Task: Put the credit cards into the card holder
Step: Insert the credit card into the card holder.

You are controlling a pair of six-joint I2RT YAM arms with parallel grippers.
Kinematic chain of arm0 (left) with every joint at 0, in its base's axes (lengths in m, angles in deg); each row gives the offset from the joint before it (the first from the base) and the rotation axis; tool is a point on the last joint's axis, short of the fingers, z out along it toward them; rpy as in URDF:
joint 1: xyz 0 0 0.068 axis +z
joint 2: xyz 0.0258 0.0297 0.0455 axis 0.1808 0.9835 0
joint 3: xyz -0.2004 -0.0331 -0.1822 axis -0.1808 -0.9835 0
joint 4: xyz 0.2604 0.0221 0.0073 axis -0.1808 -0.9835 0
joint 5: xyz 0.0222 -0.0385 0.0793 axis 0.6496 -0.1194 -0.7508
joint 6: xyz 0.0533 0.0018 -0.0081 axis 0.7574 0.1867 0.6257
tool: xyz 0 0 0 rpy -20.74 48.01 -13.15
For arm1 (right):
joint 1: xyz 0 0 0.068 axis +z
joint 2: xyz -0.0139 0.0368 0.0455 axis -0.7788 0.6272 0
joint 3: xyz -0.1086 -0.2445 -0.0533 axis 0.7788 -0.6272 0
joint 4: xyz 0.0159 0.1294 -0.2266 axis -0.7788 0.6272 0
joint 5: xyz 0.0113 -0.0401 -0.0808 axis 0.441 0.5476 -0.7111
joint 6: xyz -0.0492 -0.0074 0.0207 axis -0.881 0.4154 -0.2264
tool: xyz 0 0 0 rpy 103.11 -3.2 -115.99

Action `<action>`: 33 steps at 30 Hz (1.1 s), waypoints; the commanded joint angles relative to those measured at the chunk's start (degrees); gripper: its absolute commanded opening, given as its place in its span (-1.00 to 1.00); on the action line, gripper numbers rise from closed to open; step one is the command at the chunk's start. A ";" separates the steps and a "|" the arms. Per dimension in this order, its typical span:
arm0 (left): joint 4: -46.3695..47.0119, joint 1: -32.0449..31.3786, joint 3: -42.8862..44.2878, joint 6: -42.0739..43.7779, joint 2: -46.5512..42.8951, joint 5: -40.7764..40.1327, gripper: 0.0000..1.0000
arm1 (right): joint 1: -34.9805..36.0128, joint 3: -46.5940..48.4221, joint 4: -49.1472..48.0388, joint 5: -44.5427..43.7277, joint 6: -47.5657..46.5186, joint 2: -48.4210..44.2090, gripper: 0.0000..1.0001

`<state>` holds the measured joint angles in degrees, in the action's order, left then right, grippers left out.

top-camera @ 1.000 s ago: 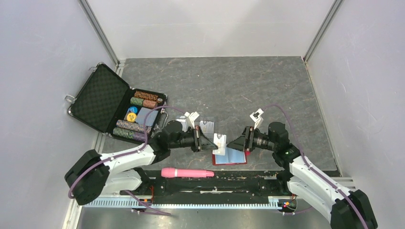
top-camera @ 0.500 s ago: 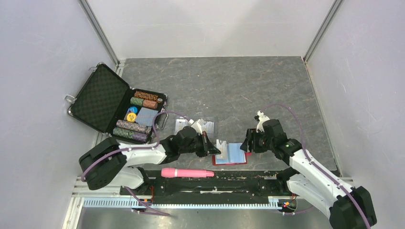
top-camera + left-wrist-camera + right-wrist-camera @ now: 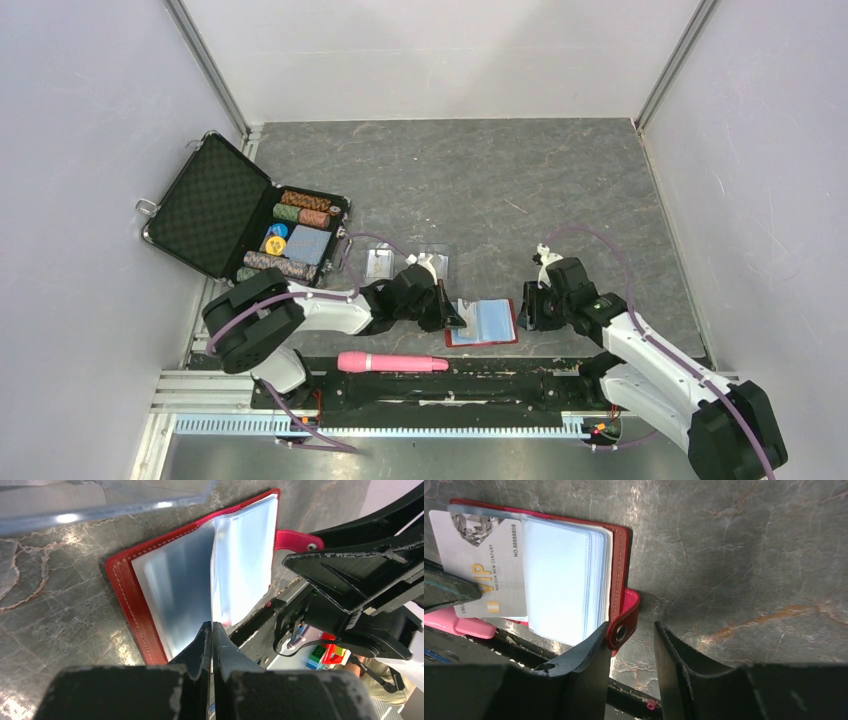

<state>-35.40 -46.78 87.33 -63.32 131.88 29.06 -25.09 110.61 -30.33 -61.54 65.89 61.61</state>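
Observation:
The red card holder (image 3: 470,340) lies open near the table's front edge, pale sleeves up (image 3: 621,550) (image 3: 135,595). My left gripper (image 3: 450,314) (image 3: 212,626) is shut on a credit card (image 3: 479,565), pale grey with gold "VIP" lettering. The card lies over the holder's left side, its far edge at the sleeves. In the left wrist view it shows only edge-on between the fingers. My right gripper (image 3: 527,308) (image 3: 631,626) is open at the holder's right side. The red snap tab (image 3: 626,615) sits between its fingers, against the left one.
A clear plastic hinged case (image 3: 405,263) lies open just behind the left gripper. An open black briefcase (image 3: 215,205) with poker chips stands at the left. A pink handle-like object (image 3: 392,362) rests on the front rail below the holder.
My left gripper has carried the card down and right onto the open holder. My right gripper has dropped to the holder's right edge, and its jaws have narrowed around the snap tab.

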 commanded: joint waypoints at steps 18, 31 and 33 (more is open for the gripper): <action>9.31 -1.85 1.98 -3.58 5.52 -0.77 -0.96 | -0.14 -2.46 -3.20 2.49 1.08 -1.08 -1.00; 17.99 -2.00 -0.21 -8.42 7.28 -1.92 -0.96 | -0.18 -3.19 -3.17 2.86 0.98 -1.65 -1.00; 18.17 -2.08 -0.31 -8.79 7.81 -1.88 -0.95 | -0.18 -3.28 -3.18 2.86 1.08 -1.71 -1.00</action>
<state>-21.52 -48.46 87.22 -69.42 138.72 28.76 -25.13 107.90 -32.10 -59.27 66.63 60.70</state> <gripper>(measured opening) 0.032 0.009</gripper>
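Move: The left hand already grips the credit card over the open card holder; the right leaf's pocket, its goal, lies about 7 cm to its right, level in reach and 3 cm lower. The clear tray is about 12 cm ahead and 6 cm left, the pink flashlight 8 cm back and 14 cm left. The right hand's half-open fingers straddle the holder's strap, 1 cm left, 1 cm back and 1 cm below; the holder's middle is some 9 cm to its left. The right hand eases about 1 cm back and down while its fingers close from under half open to shut, pinching the snap strap at the card holder's right edge, then stays there holding the strap. Keeping its grip on the credit card, the left hand first dips just under 1 cm, then slides the card about 3 cm to the right over the open holder towards the right leaf's pocket, its fingertips tipping up some 5 to 10 degrees and rising about 1 cm late on. ##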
